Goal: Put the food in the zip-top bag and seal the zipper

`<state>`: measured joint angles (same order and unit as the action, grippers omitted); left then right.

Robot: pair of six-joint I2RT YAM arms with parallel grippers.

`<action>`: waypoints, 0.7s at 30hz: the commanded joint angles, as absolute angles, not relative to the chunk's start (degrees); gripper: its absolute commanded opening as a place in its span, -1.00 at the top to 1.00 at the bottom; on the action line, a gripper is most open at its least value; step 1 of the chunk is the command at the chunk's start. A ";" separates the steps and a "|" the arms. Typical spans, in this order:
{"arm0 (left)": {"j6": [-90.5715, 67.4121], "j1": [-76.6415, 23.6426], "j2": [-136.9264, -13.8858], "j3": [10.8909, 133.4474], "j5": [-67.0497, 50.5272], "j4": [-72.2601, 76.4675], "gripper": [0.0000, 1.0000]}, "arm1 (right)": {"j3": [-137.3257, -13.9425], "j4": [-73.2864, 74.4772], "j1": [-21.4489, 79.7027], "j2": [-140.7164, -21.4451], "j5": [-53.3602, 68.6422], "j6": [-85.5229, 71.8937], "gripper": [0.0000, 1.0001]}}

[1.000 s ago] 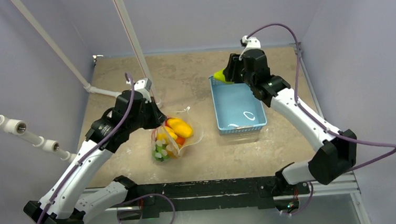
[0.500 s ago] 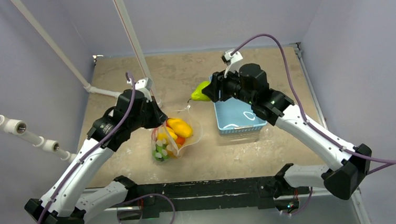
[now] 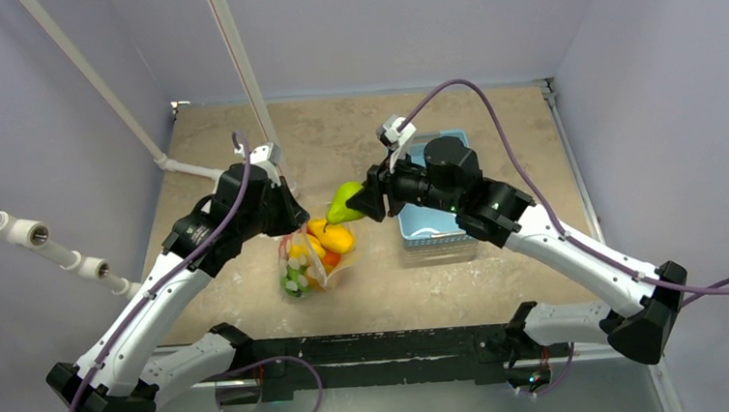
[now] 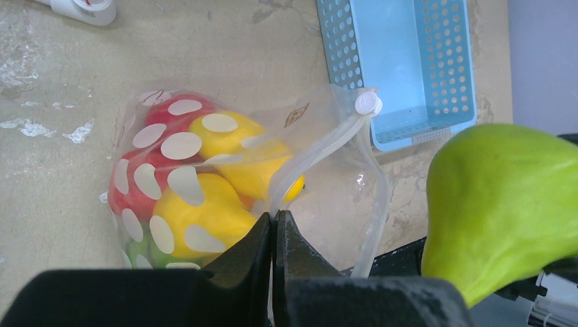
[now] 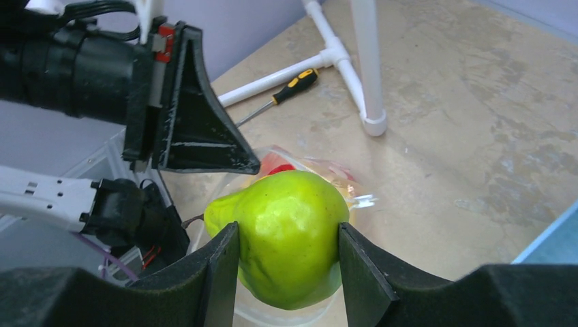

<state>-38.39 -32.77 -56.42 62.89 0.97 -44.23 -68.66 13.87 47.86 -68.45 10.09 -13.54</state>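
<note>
The zip-top bag [image 3: 308, 260] lies on the table, clear with white dots, and its mouth is held open toward the right. Inside it is food: yellow [image 4: 194, 218], red [image 4: 136, 194] and green toy fruits. My left gripper [image 4: 275, 223] is shut on the zipper [image 4: 320, 146] strip at the bag's mouth, lifting it. A white round slider [image 4: 368, 103] sits at the strip's far end. My right gripper [image 5: 287, 235] is shut on a green pear [image 5: 290, 204]. In the top view the green pear [image 3: 343, 202] hangs just above the bag's open mouth.
A light-blue perforated basket [image 3: 432, 228] stands right of the bag, partly under the right arm. White pipe framing [image 3: 243, 74] rises at the back left. A yellow-handled screwdriver [image 5: 292, 84] lies beside its base. Another pipe [image 3: 23, 233] juts in from the left.
The right arm has carried the green pear leftward from the basket's far edge to above the bag's mouth. The left arm and the bag have stayed put.
</note>
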 commanded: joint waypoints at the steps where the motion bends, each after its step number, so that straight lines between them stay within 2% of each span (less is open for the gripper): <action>1: -38.88 -32.91 -56.22 65.35 1.80 -42.89 1.00 | -68.27 12.03 49.94 -68.41 12.26 -11.72 1.00; 21: -36.25 -32.95 -55.06 65.52 0.26 -45.41 1.00 | -68.38 10.59 53.61 -78.26 5.30 -8.98 1.00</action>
<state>-38.00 -32.77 -56.10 63.22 1.10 -45.58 -67.94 13.34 53.36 -78.06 8.29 -10.79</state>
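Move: The right hand, already gripping the pear, has the bag's open mouth about 6 cm to its left, 3 cm back and 10 cm below. The left fingertips pinching the rim are some 12 cm left, level fore-and-aft and 7 cm lower; the yellow mango lies about 6 cm left, 2 cm back, 17 cm down. From the left hand the mouth is some 6 cm right, 3 cm back, 4 cm below. Right hand lowers the gripped pear about 7 cm and 4 cm left into the bag's mouth beside the left fingers. ##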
